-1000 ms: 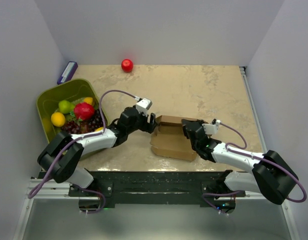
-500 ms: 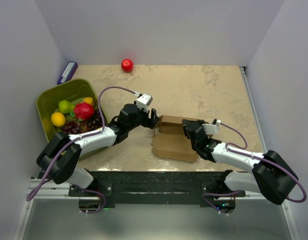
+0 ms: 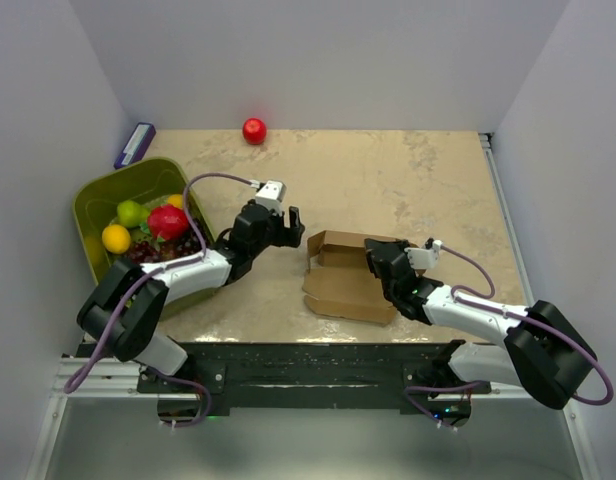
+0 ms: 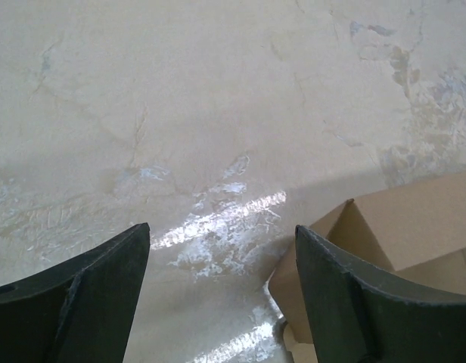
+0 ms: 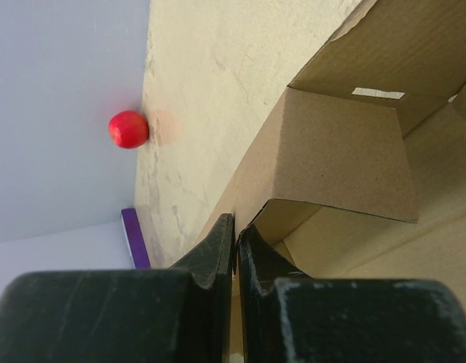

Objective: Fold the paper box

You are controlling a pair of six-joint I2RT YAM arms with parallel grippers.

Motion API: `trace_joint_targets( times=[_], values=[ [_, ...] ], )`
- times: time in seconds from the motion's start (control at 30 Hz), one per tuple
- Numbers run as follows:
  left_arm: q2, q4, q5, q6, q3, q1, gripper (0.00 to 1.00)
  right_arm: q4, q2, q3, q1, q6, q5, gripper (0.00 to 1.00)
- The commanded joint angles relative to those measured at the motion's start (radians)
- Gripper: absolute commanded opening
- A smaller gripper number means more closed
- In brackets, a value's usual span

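Note:
The paper box point(image 3: 346, 280), brown cardboard and partly folded, lies open on the table in front of the arms. My right gripper point(image 3: 376, 258) is at its right side, shut on one upright cardboard wall; in the right wrist view the right gripper point(image 5: 235, 224) pinches the thin edge of the paper box point(image 5: 339, 151). My left gripper point(image 3: 288, 222) hovers left of the box, open and empty, a short gap from it. In the left wrist view the left gripper point(image 4: 222, 229) frames bare table, and a corner of the paper box point(image 4: 414, 227) shows behind the right finger.
An olive-green bin point(image 3: 100, 200) with several fruits sits at the left, beside the left arm. A red ball point(image 3: 254, 130) rests at the back wall, also seen as the red ball point(image 5: 128, 128). A purple block point(image 3: 135, 144) lies in the back left corner.
My left gripper has drawn back to the left, away from the box's left edge, and opened a little wider. The right gripper has kept its hold and place.

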Motion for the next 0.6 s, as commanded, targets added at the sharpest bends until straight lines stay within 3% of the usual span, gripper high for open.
trace_joint_targets(
  times=[0.0,0.17,0.57],
  values=[
    [0.07,0.023,-0.031,-0.017,0.028,0.02,0.82,-0.038,-0.008,0.01,-0.002,-0.039,0.05,0.06],
    [0.138,0.092,0.124,0.04,0.025,0.015,0.82,-0.035,-0.005,0.012,-0.003,-0.041,0.05,0.06],
    [0.115,0.204,0.31,0.147,-0.076,-0.009,0.81,-0.03,0.008,0.019,-0.003,-0.045,0.047,0.06]
  ],
)
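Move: To the right of the open left hand by about 5 cm, some 2 cm back and 5 cm lower, stands the box's left end flap. The far top flap lies roughly 17 cm right of that hand, 2 cm back and 2 cm below; the near panel is some 15 cm right, 15 cm back and 9 cm below. From the right hand, closed on the far top flap, the left end flap lies about 14 cm left, 2 cm back and 4 cm below. Sinking about 5 cm beside the box's left end, the left hand then sweeps about 3 cm right and as much back, turning some 15 degrees clockwise. Its fingers stay wide open and its right-hand finger comes up against the outside of the left end flap, while the right hand stays put, still pinching the far top flap. ##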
